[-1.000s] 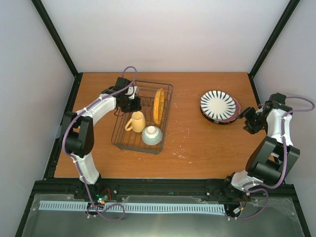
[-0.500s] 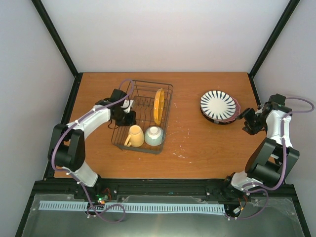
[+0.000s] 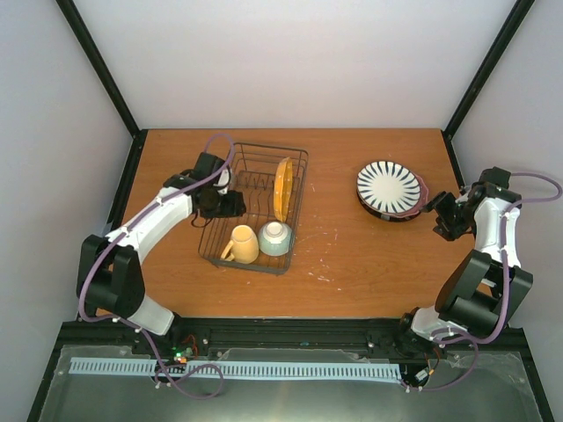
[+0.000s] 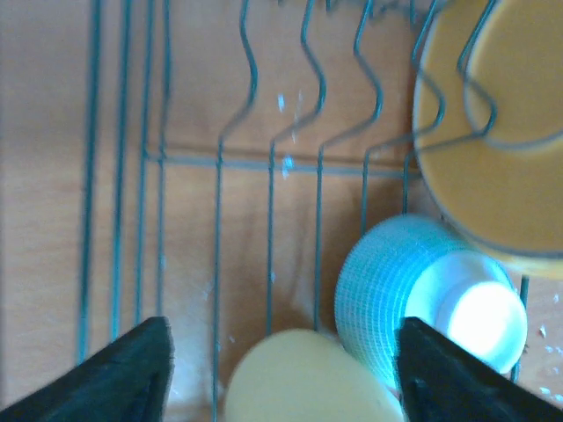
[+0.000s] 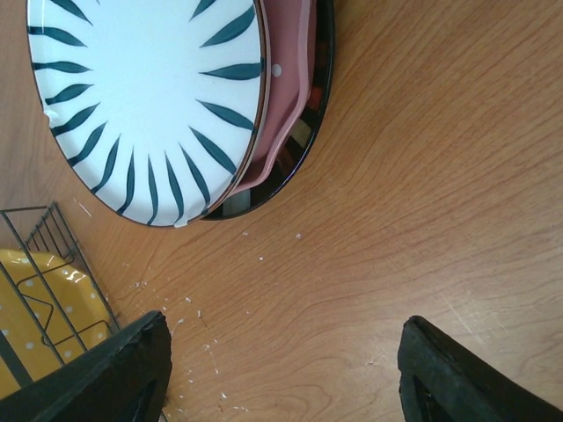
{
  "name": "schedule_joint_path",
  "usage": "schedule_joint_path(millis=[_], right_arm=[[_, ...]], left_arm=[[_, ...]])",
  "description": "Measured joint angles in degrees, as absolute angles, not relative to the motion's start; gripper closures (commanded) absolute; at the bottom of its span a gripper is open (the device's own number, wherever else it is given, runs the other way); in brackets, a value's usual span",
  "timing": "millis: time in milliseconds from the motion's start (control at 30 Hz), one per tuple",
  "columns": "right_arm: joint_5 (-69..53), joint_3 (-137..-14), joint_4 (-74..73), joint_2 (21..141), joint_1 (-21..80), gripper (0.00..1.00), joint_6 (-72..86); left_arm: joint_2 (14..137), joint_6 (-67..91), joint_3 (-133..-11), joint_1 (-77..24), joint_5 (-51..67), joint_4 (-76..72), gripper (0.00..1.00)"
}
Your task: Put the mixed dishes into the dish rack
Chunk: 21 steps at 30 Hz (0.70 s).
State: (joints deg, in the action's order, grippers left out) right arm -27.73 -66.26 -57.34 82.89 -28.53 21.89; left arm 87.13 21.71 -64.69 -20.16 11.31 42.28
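The dish rack [image 3: 255, 176] stands left of centre. At its near end the yellow mug [image 3: 243, 243] rests beside the mint-green bowl [image 3: 275, 238], which is upside-down. The orange dotted plate [image 3: 282, 188] stands on edge along its right side. My left gripper [image 3: 234, 204] hovers open over the rack; in the left wrist view the mug [image 4: 308, 382] lies below and between its fingers [image 4: 132, 369], untouched, next to the bowl [image 4: 396, 272]. The striped plate [image 5: 141, 97] tops the pink plate [image 5: 283, 97] and the dark-rimmed plate [image 5: 322, 61]. My right gripper [image 5: 281, 369] is open over bare table.
The plate stack [image 3: 390, 189] sits at the right rear of the wooden table [image 3: 352, 264]. The rack's wire corner [image 5: 44, 237] shows at the left of the right wrist view. Black frame posts run along the table's sides.
The left gripper carried the mug to the rack's near end, opened and let it go, then drew back toward the rack's far left. The right arm stayed still.
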Motion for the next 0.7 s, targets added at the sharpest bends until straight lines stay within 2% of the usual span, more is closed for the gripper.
schedule_joint_path(millis=[33, 133, 433, 700], right_arm=[[-27.68, -66.26, -57.39, 82.83, -28.53, 0.30, 21.89], [-27.46, -66.26, -57.41, 82.78, -28.53, 0.30, 21.89], [-23.07, -66.74, -58.28, 83.37, -29.12, 0.36, 21.96], [-26.17, -69.23, -56.93, 92.95, -29.91, 0.36, 21.65]], left_arm=[[87.05, 22.22, -66.39, -20.16, 9.45, 42.76, 0.12], [87.05, 22.92, -70.63, -20.23, 5.39, 43.42, 0.01], [87.26, 23.75, -79.24, -20.27, -3.29, 43.46, 0.00], [88.42, 24.03, -82.39, -20.27, -5.74, 41.91, 0.00]])
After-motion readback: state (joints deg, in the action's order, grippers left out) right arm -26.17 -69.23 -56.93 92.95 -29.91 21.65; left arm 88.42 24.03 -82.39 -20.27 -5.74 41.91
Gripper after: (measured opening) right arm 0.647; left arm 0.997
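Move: The left hand is above the rack, with the yellow mug about 9 cm back and 1 cm to its right, 6 cm below. The bowl lies 8 cm back and 9 cm right, 7 cm down; the upright yellow plate is 4 cm ahead and 11 cm right. From the right hand, the white striped plate is some 7 cm ahead, 10 cm left and 10 cm down, over a pink dish centred about 6 cm ahead, 7 cm left. Away from the mug and up over the rack goes the left hand, climbing about 11 cm while reaching 8 cm forward and drifting slightly left; its half-open fingers spread fully and their tips swing some 20 degrees outward. The right hand, fingers still open, eases 2 cm right, then sinks nearly 4 cm beside the plate stack, touching nothing. ##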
